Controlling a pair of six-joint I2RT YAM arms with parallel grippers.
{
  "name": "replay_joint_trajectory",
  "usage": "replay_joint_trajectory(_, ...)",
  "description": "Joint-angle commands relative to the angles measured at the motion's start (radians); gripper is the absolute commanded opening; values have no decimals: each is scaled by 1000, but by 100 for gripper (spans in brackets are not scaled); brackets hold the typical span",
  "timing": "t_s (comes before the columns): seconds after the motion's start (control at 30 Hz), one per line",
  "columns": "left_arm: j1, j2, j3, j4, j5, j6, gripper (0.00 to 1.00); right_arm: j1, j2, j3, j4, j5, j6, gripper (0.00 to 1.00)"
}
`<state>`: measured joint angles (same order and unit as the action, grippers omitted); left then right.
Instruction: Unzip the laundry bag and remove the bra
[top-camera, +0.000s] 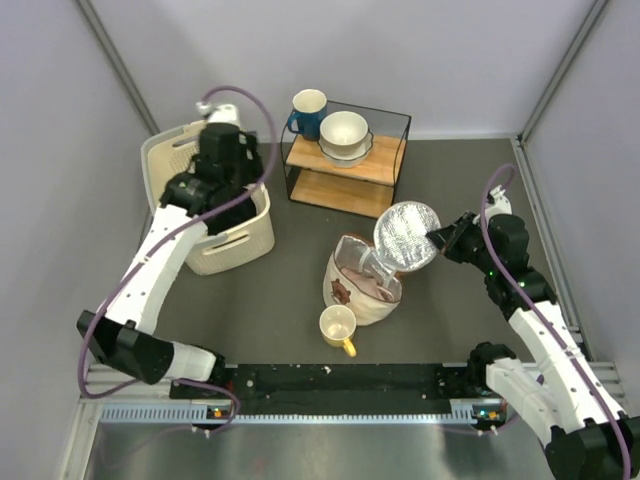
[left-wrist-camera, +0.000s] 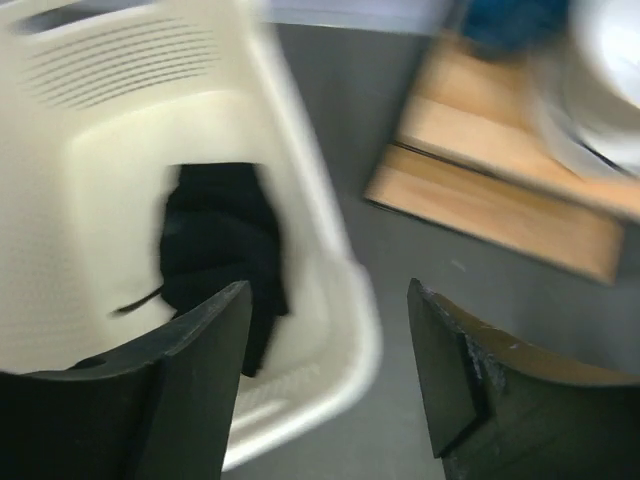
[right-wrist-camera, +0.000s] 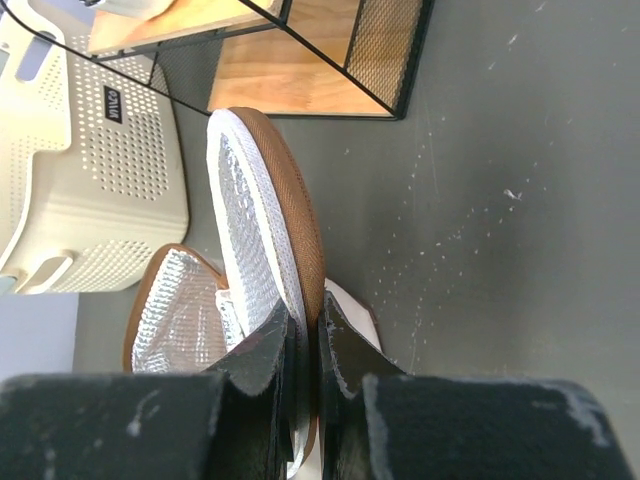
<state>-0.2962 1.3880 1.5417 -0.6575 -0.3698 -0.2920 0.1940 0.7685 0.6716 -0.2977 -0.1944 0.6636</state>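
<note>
The cream laundry bag (top-camera: 360, 292) stands open mid-table, its silvery mesh lining (right-wrist-camera: 170, 310) showing. My right gripper (top-camera: 437, 240) is shut on the brown-trimmed edge of the round lid (top-camera: 405, 237) and holds it upright; in the right wrist view the gripper (right-wrist-camera: 305, 325) pinches the lid (right-wrist-camera: 270, 200) between both fingers. My left gripper (left-wrist-camera: 328, 300) is open and empty above the basket's right rim. The bra (left-wrist-camera: 215, 240), black fabric with a thin strap, lies inside the cream plastic basket (left-wrist-camera: 330, 250). In the top view my left gripper (top-camera: 225, 195) partly hides it.
The perforated basket (top-camera: 235, 240) stands at the left. A black wire shelf with wooden boards (top-camera: 345, 165) at the back holds a blue mug (top-camera: 307, 112) and a white bowl (top-camera: 344, 135). A yellow mug (top-camera: 338, 328) stands in front of the bag.
</note>
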Motion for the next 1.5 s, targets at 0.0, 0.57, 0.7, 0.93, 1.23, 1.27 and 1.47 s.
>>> replay_joint_trajectory(0.0, -259, -49, 4, 55, 144, 57, 65, -4, 26, 95, -78, 18, -61, 0)
replay_joint_trajectory(0.57, -667, 215, -89, -8, 442, 27, 43, -2, 29, 108, -92, 47, -87, 0)
replay_joint_trajectory(0.7, -681, 272, -112, -37, 465, 21, 55, -2, 28, 106, -90, 49, -87, 0)
replay_joint_trajectory(0.93, -728, 376, -183, -10, 500, -4, 63, -2, 37, 105, -90, 49, -87, 0)
replay_joint_trajectory(1.23, -744, 453, -216, 30, 445, -22, 49, -2, 28, 106, -90, 53, -82, 0)
replay_joint_trajectory(1.27, -744, 448, -212, 32, 433, -24, 43, -2, 25, 105, -90, 56, -84, 0)
replay_joint_trajectory(1.47, -738, 359, -134, -24, 359, 11, 0, -2, 15, 105, -93, 62, -90, 0)
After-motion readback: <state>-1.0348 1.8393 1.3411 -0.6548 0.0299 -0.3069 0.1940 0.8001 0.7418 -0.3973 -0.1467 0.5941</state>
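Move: The bra lies in the open laundry bag, roughly 20 cm back towards the base, 29 cm right and 27 cm below the left hand, which is just beside the basket (some 5 cm left, 4 cm ahead, 20 cm down). From the left hand the lid is about 9 cm back, 37 cm right; the mug 26 cm back, 26 cm right. From the right hand, which holds the lid, the bra is 9 cm back, 17 cm left, 14 cm lower. The left hand swings away from the basket, about 29 cm right and 20 cm back, turning some 55 degrees clockwise, then, with the sideways travel done, sinks into the open laundry bag to end 26 cm lower, its fingers tipped about 40 degrees further down. The fingers narrow on the way, widen again over the bra and shut on the pale cloth at the bottom of the reach, while the right hand keeps its pinch on the lid's edge and holds the lid back almost still. ##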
